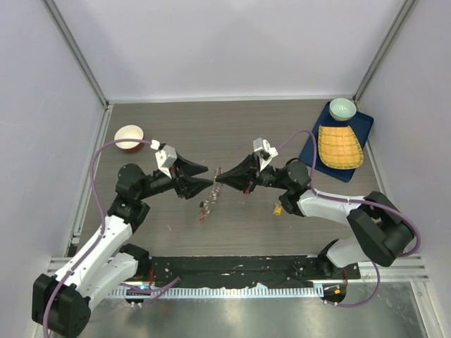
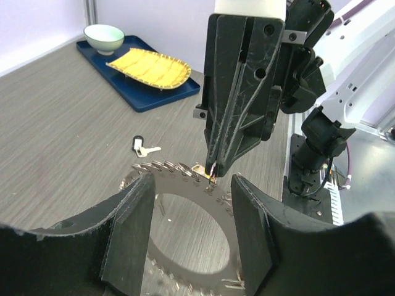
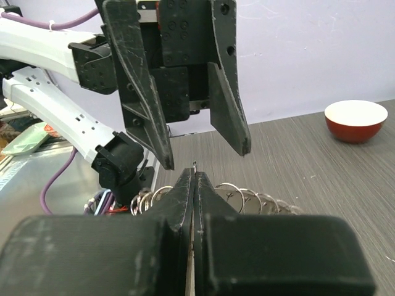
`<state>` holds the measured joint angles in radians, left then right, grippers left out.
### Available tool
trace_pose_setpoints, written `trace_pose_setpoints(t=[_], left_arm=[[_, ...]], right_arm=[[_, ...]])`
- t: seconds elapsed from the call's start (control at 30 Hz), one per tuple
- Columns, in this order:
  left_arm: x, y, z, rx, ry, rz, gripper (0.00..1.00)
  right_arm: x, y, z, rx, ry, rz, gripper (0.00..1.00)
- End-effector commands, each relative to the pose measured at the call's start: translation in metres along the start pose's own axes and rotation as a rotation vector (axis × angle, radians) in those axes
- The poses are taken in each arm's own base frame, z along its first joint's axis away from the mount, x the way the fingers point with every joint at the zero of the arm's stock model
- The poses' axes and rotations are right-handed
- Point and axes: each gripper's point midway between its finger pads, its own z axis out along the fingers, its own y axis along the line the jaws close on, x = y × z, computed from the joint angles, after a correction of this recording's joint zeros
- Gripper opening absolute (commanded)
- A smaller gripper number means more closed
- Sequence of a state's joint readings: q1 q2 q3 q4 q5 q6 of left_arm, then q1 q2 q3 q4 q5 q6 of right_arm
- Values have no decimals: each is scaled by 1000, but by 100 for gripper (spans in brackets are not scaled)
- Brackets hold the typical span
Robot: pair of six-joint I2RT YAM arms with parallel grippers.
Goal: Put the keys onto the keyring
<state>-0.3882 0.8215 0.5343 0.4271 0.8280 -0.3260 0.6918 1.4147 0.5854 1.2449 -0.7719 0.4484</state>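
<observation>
The keyring, a wide grey ring fringed with small metal loops, hangs between the two arms above the table. My right gripper is shut on its upper rim, and a thin metal edge sticks out between its tips. My left gripper faces it with its jaws apart, one finger on each side of the ring. Its pads do not visibly touch the ring. One loose key with a black tag lies on the table. Another with a yellow tag lies by the right arm.
A blue tray at the back right carries a yellow ribbed plate and a pale green bowl. A red bowl stands at the back left. The two grippers are almost tip to tip mid-table.
</observation>
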Motion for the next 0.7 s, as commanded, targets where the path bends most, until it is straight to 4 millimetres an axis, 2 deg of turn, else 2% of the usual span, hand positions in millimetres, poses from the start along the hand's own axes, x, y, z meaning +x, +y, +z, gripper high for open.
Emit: trace_pose_setpoints(t=[0.0,0.3,0.53,0.6,0.67], left_arm=[[-2,-6,3,58,2,51,55],[4,-13,7,130,37,19,37],[3,-16,8,156,37,4,14],[2,-15,8,153,30,2,14],[0,-15,8,148,21,2,22]], right_arm=[[-64,28,6,-118,-185,-212,1],[-64,27,5,-122,-185,-211,1],[-62,28,6,-136,-178,-207,1],[-60,28,7,-140,-173,-204,1],[-59,29,7,-147,-171,-204,1]])
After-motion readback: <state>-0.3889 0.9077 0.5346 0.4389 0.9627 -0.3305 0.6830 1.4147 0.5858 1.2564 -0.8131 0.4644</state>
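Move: The keyring hangs from the right fingertips, its middle about 2 cm right, 2 cm back and 5 cm below the left hand; from the right hand it is some 2 cm back, 1 cm left and 5 cm down. On the table about 26 cm below, from the left hand, the yellow key lies roughly 22 cm right and level, the black-fobbed key 22 cm right and 14 cm ahead. Left hand sinks about 2 cm, easing back and right, mostly closing around the keyring's rim beside the still-shut right fingertips. ##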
